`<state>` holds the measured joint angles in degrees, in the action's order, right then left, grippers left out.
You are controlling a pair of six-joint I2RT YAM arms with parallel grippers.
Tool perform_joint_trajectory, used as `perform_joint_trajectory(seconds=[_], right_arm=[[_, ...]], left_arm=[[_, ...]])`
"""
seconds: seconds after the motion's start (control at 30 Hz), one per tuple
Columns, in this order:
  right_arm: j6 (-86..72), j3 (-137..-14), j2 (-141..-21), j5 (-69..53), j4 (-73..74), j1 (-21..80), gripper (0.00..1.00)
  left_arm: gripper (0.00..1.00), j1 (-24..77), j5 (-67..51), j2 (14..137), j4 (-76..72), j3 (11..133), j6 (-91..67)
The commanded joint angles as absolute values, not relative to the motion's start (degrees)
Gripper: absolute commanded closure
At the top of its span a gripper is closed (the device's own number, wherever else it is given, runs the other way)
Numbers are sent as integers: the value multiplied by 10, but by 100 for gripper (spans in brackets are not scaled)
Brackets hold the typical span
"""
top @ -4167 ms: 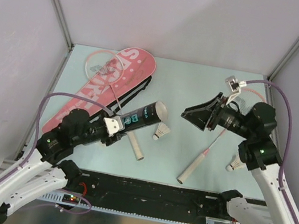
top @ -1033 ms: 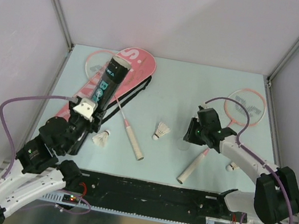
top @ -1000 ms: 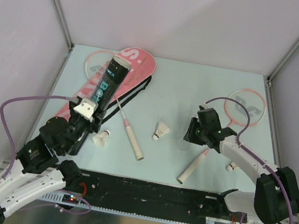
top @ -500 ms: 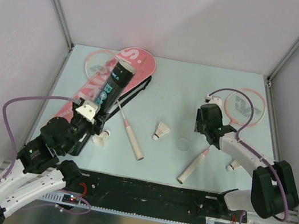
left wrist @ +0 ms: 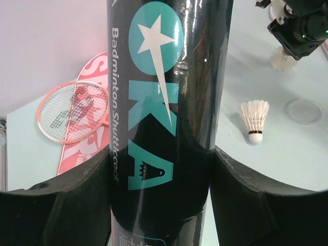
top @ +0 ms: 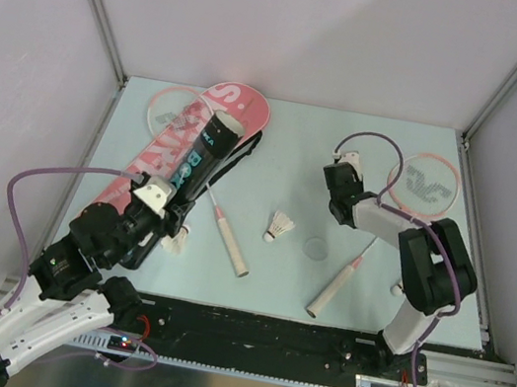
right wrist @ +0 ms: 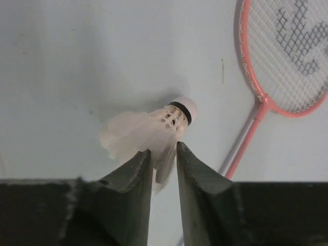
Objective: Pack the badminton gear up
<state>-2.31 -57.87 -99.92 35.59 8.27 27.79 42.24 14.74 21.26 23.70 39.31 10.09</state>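
Observation:
My left gripper (top: 168, 206) (left wrist: 166, 171) is shut on the black printed tube (top: 204, 149) (left wrist: 169, 77), which slants up over the pink racket case (top: 156, 150). One pink racket (top: 175, 109) lies across the case, and the other racket (top: 424, 183) (right wrist: 287, 46) lies at the right. My right gripper (top: 336, 189) (right wrist: 164, 151) is shut on the feathers of a white shuttlecock (right wrist: 148, 130) (left wrist: 283, 59), just above the table. A second shuttlecock (top: 280, 225) (left wrist: 254, 119) lies mid-table. Another shuttlecock (top: 175, 239) peeks out beside my left arm.
A clear round lid (top: 317, 249) (left wrist: 304, 110) lies flat right of the middle shuttlecock. One more shuttlecock (top: 399, 290) sits by the right arm's forearm. Grey walls close in the table on three sides.
My right gripper has come down to just above the table. The left arm has tilted the tube a little to the right.

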Motion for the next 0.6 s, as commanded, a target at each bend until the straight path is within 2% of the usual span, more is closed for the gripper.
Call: perform_joint_trajectory(seconds=[0.0, 0.17, 0.33, 0.47, 0.57], right_arm=[[-7, -605, -1023, 433, 94, 277, 76], [-3, -607, -1000, 463, 94, 287, 95], [-21, -614, -910, 435, 145, 300, 100], [-56, -643, -816, 299, 216, 294, 100], [-90, -666, -749, 136, 251, 270, 100]], left_arm=[[100, 421, 139, 205, 201, 395, 107], [100, 421, 138, 207, 201, 392, 111], [100, 421, 133, 199, 200, 375, 144], [100, 420, 110, 192, 198, 358, 178], [100, 420, 60, 189, 198, 353, 206]])
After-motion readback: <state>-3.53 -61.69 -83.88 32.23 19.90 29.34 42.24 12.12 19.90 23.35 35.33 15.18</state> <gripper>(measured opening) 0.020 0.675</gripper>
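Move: The shuttlecock by the right hand lies just past its parted fingertips, its middle about 3 cm ahead, 1 cm left and 2 cm lower. From that hand the right racket's head is roughly 11 cm ahead and 21 cm right, the clear lid about 10 cm back and 10 cm left, and the middle shuttlecock some 5 cm back and 21 cm left, all about 4 cm below. For the left hand, which already holds the tube, the first shuttlecock is about 24 cm ahead, 44 cm right and 23 cm lower. The right hand edges about 2 cm to its right over the table as its fingers shut fully, pinching the shuttlecock's feather skirt, then lifts briskly by some 10 cm, easing about 2 cm back and swinging left again by about 3 cm. The left hand keeps its grip round the tube and stays still until late, when it sinks about 2.5 cm and rolls a few degrees so that the tube's upper end leans farther to the right. ##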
